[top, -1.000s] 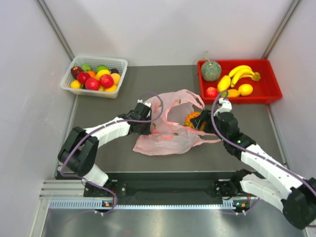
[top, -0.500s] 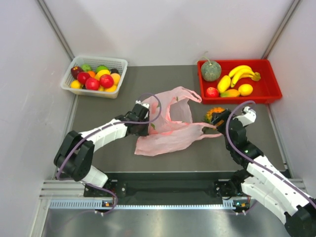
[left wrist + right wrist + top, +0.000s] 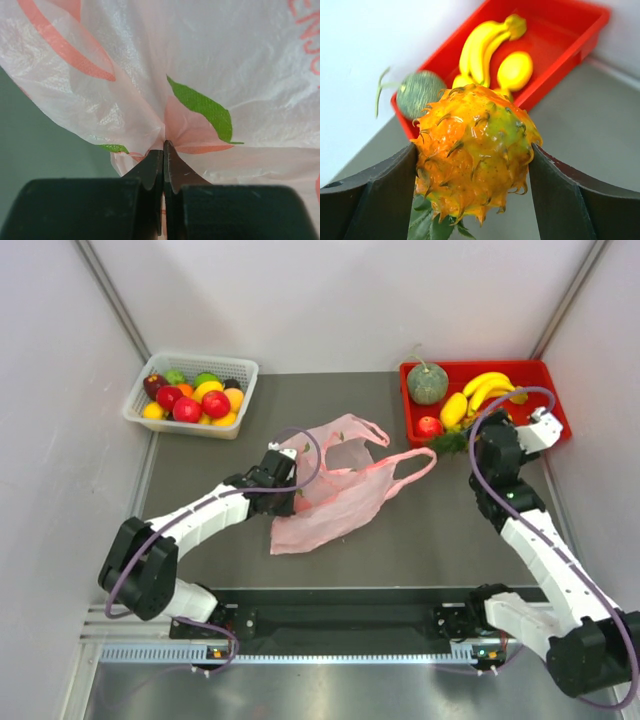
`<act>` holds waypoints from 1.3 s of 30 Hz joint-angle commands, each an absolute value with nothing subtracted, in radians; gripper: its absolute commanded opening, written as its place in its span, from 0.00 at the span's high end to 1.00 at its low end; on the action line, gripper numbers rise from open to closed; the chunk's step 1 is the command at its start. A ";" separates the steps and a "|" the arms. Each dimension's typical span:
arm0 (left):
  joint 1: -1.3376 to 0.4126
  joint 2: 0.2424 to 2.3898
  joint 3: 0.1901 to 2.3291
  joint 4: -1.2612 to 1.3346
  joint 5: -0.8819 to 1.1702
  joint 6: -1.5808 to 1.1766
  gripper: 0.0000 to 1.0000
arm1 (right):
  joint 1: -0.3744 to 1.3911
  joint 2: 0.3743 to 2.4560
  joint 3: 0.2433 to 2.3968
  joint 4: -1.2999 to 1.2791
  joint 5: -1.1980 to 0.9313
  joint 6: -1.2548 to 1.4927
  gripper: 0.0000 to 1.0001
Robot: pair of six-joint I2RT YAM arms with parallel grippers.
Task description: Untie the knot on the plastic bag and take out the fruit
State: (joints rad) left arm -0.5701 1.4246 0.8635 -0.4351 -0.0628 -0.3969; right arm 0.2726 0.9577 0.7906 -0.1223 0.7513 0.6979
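The pink plastic bag point(image 3: 335, 498) lies slack on the table, its two handles apart as loops; no knot is in view. My left gripper point(image 3: 288, 486) is shut on a pinch of the bag's film point(image 3: 190, 125) at its left side. My right gripper point(image 3: 475, 160) grips a spiky orange-green fruit point(image 3: 475, 150) with green leaves, held above the table just in front of the red tray point(image 3: 548, 432). In the top view only its leaves point(image 3: 450, 443) show beside the right gripper point(image 3: 468, 438). A grey-green melon point(image 3: 427, 385) and bananas point(image 3: 488, 387) lie in the tray.
The tray also holds a lemon point(image 3: 497, 421), yellow mangoes and a small red apple point(image 3: 429, 426). A white basket point(image 3: 200, 358) heaped with small round fruits stands at the back left. Grey walls close in both sides and the back.
My right gripper has carried the spiky fruit out of the bag, to the right and back toward the red tray. The bag has gone flat; the left gripper keeps its hold.
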 commanded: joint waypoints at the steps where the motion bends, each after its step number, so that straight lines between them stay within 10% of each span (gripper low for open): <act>1: -0.560 1.379 0.867 -0.460 -0.089 -0.394 1.00 | 0.190 0.989 0.888 -0.094 0.769 0.637 1.00; 18: -0.551 1.304 0.879 -0.436 -0.005 -0.405 1.00 | -0.313 1.691 1.449 -0.069 0.178 0.774 1.00; 31: -0.549 1.365 0.865 -0.377 0.061 -0.408 1.00 | -0.350 1.848 1.473 0.060 0.297 0.815 0.95; 38: -0.549 1.404 0.888 -0.365 0.084 -0.407 1.00 | -0.347 1.879 1.525 0.031 0.330 0.795 0.01; 39: -0.549 1.407 0.890 -0.367 0.086 -0.405 1.00 | -0.345 1.881 1.535 0.020 0.337 0.789 0.00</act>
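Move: The right hand holds the pineapple clear of the table; the right end of the red tray, where the pineapple is bound, lies about 19 cm ahead of this hand, 16 cm to its right and 23 cm below. The bananas in the tray lie roughly 21 cm ahead and 8 cm right, the lemon about 12 cm ahead and 9 cm right. From the left hand, closed on the plastic bag, that tray end is some 36 cm ahead, 60 cm right and slightly lower. The right hand carries the pineapple about 20 cm to the right and 18 cm forward in an arc, first right and up some 5 cm, then forward and down about 14 cm over the right end of the red tray, and rises a couple of centimetres while the fingers, shut on it until then, start to open; on the way the hand rolls its left side up about 15 degrees and turns slightly clockwise. The left hand keeps its pinch on the bag, lifting it some 3 cm, then drifting right about 2 cm and sinking again part of the way. ##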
